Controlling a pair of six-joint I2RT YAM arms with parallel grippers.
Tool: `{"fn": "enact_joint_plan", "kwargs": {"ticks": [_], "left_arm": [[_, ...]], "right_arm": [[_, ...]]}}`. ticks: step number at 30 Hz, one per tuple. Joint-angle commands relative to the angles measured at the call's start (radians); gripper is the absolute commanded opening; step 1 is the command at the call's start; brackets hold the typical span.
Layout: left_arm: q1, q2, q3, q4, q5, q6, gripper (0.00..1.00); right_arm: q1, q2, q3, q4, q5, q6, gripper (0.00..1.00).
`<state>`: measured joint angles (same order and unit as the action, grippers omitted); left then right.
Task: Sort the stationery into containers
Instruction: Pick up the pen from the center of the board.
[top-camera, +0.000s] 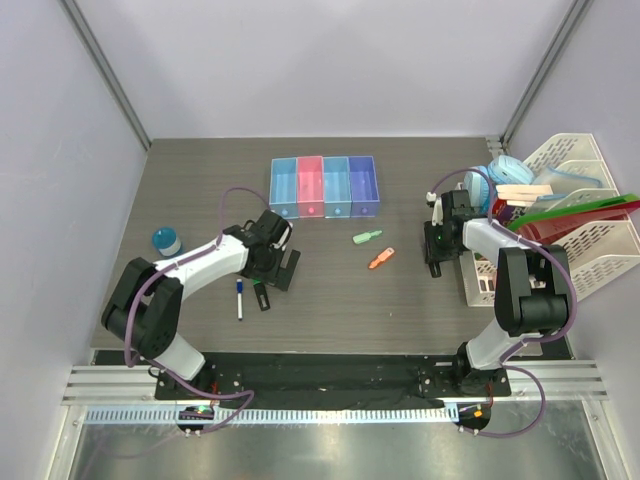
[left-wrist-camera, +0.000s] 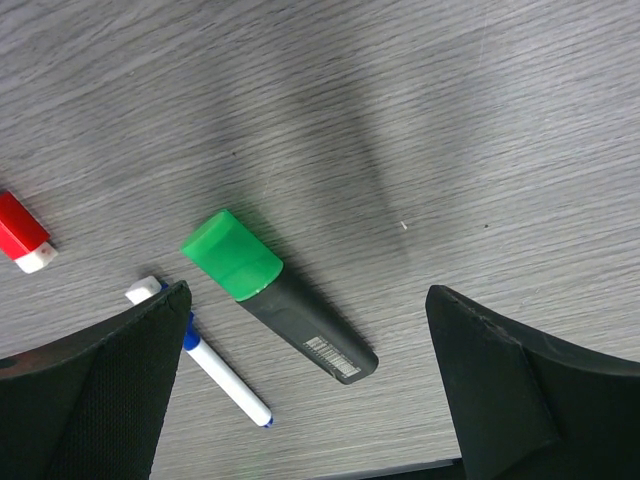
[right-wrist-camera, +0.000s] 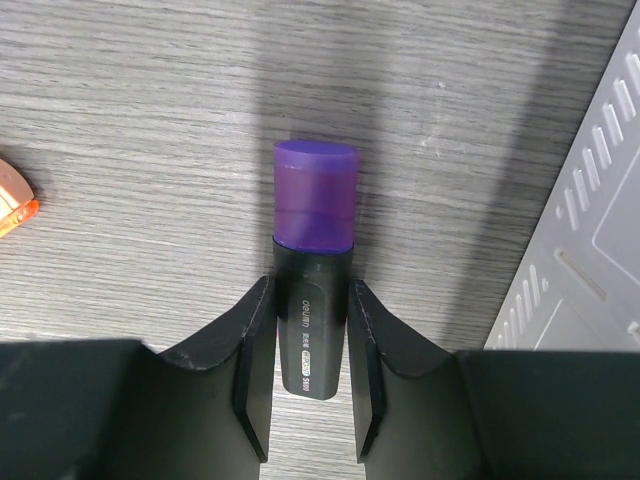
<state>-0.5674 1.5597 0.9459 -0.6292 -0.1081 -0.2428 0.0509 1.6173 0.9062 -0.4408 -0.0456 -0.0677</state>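
My right gripper (right-wrist-camera: 310, 288) is shut on the black body of a purple-capped highlighter (right-wrist-camera: 315, 215), one jaw against each side, the cap pointing away from me. In the top view this gripper (top-camera: 435, 262) is low over the table beside the white rack. My left gripper (left-wrist-camera: 308, 300) stands open above a black green-capped highlighter (left-wrist-camera: 280, 297), which lies slanted between the fingers without touching them. Beside it lie a white blue-capped marker (left-wrist-camera: 215, 372) and a red-capped one (left-wrist-camera: 22, 232). The containers (top-camera: 323, 187), a row of blue, pink, light blue and purple bins, stand at the back centre.
A green piece (top-camera: 366, 237) and an orange piece (top-camera: 381, 259) lie mid-table between the arms. A blue and white tub sits at the left. White mesh racks (top-camera: 590, 230) with books and folders fill the right side, close to my right gripper.
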Motion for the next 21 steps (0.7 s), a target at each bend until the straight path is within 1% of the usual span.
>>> {"fn": "enact_joint_plan", "kwargs": {"ticks": [1,6,13,16,17,18,19,21], "left_arm": [[-0.002,-0.020,-0.012,0.019,0.019,-0.041,1.00],[0.001,0.037,-0.018,0.026,0.051,-0.049,1.00],[0.004,0.088,-0.015,0.037,0.058,-0.053,1.00],[0.008,0.095,-0.015,0.039,0.065,-0.055,0.94],[0.008,0.102,-0.015,0.042,0.068,-0.053,0.84],[0.008,0.105,-0.016,0.046,0.073,-0.050,0.77],[0.008,0.108,-0.015,0.049,0.074,-0.046,0.60],[0.009,0.126,-0.003,0.040,0.084,-0.041,0.45]], "right_arm": [[0.001,-0.002,0.022,0.010,-0.008,0.014,0.11],[0.000,-0.011,0.022,0.014,-0.007,0.017,0.11],[0.000,-0.028,0.023,0.014,-0.010,0.019,0.11],[0.000,-0.034,0.025,0.014,-0.014,0.019,0.11],[0.001,-0.036,0.025,0.016,-0.014,0.019,0.11],[0.000,-0.034,0.025,0.016,-0.016,0.019,0.11],[0.000,-0.037,0.025,0.016,-0.016,0.019,0.11],[0.001,-0.037,0.023,0.014,-0.013,0.019,0.11]]}}
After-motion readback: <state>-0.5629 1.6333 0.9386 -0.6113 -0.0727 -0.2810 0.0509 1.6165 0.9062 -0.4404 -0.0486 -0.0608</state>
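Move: The green-capped black pen lies almost straight under the open left gripper, about 2 cm below the hand point and some 1 cm to its left. From this hand the blue-capped marker is roughly 6 cm left and 2 cm back, and the red-capped marker about 9 cm left and 8 cm ahead. From the right hand, already holding the purple-capped pen, the green-capped pen is some 40 cm left, 7 cm back and barely lower. Lower the left gripper about 2 cm over the green-capped pen, easing back nearly 1 cm towards the base, so that the wide-open fingers come down on either side of it. Then, holding that height, start closing to a bit over half open, letting the fingers push the pen round into line between the pads. ##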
